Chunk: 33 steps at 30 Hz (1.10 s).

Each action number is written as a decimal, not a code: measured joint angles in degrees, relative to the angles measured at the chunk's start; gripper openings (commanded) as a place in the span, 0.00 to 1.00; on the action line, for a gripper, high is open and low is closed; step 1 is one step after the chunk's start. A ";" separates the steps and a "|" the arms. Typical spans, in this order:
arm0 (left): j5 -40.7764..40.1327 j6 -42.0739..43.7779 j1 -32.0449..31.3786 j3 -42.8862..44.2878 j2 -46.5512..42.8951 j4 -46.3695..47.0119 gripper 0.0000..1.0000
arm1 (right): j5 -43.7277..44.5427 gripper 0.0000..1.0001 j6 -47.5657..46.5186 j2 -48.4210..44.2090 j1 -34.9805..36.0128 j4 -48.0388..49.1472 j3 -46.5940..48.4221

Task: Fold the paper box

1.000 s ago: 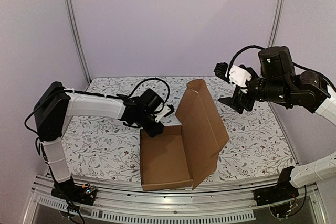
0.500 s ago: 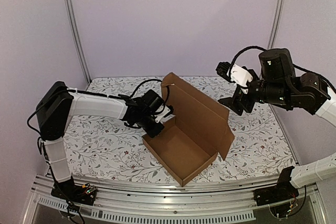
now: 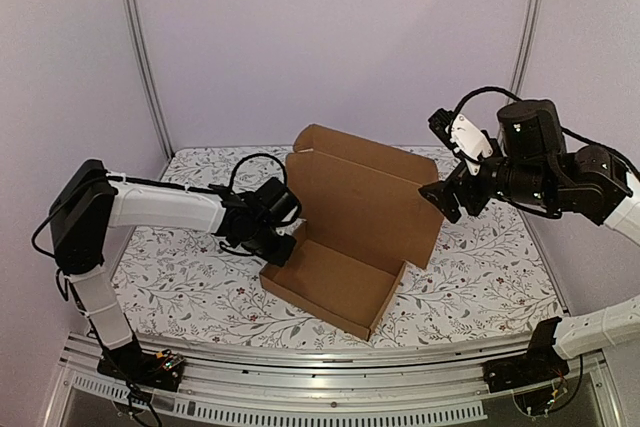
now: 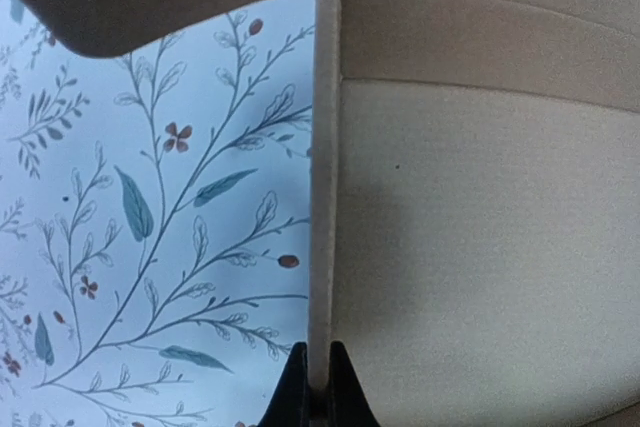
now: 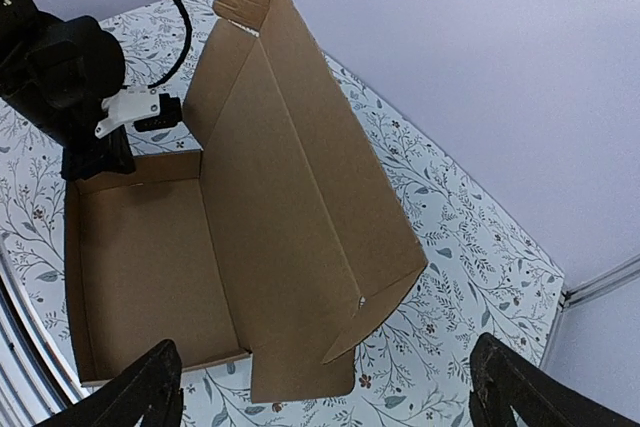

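Observation:
The paper box [image 3: 335, 282] is a shallow brown cardboard tray on the flowered cloth, with its lid [image 3: 360, 197] standing upright along the far side. My left gripper [image 3: 288, 239] is shut on the tray's left wall; the left wrist view shows both fingertips [image 4: 298, 399] pinching the wall's thin edge [image 4: 322, 197]. My right gripper [image 3: 438, 159] hangs open in the air to the right of the lid, touching nothing. In the right wrist view its gripper [image 5: 325, 372] spans wide above the box [image 5: 270, 197] and the lid's side flap [image 5: 385, 312].
The flowered cloth [image 3: 190, 267] covers the table inside grey walls. A metal rail [image 3: 300, 387] runs along the near edge. The left arm's cable [image 3: 245, 169] loops just left of the lid.
My left gripper has shut on the box wall, and the box has swung counter-clockwise, bringing its lid from the right side to the back. My right gripper has opened wider.

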 measured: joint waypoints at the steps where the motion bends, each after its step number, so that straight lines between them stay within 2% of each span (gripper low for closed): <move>1: -0.35 -2.23 0.00 -0.85 -0.81 -0.37 0.00 | 0.20 0.99 0.92 -0.11 0.00 0.00 -0.44; 9: -2.27 -18.45 -0.52 -5.29 -3.54 1.44 0.00 | 2.08 0.99 6.47 -0.55 0.00 1.51 -4.92; 15: -4.61 -27.47 -2.03 -5.92 -3.72 1.88 0.00 | 5.92 0.99 9.44 0.98 -0.44 2.60 -6.64; 23: -5.79 -32.68 -3.58 -5.92 -3.72 0.74 0.19 | 7.02 0.99 9.92 2.78 -1.29 4.35 -8.22; 33: -6.21 -30.95 -5.57 -4.74 -5.18 -2.38 0.46 | 6.69 0.99 8.92 4.35 -2.97 7.21 -8.22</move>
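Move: The left hand already pinches the rim of the box tray's left wall; the tray's middle lies about 10 cm to its right, 4 cm back and 2 cm below. The raised lid panel, hinged on the tray's far side, has its middle some 14 cm right, 6 cm ahead and 7 cm above that hand. From the open right hand, the lid is roughly 15 cm left, 12 cm ahead and 22 cm below; the tray is about 19 cm left, 2 cm ahead and 31 cm below. Counter-clockwise, by some 25 degrees, the left hand swivels with the tray's wall rim still pinched, shifting a little left and back. It then opens to let go of the wall, drawing farther back (about 3.5 cm in all) and starting to rise. Meanwhile the wide-open right hand sinks about 6 cm and reaches forward beside the lid, turning slightly clockwise. ##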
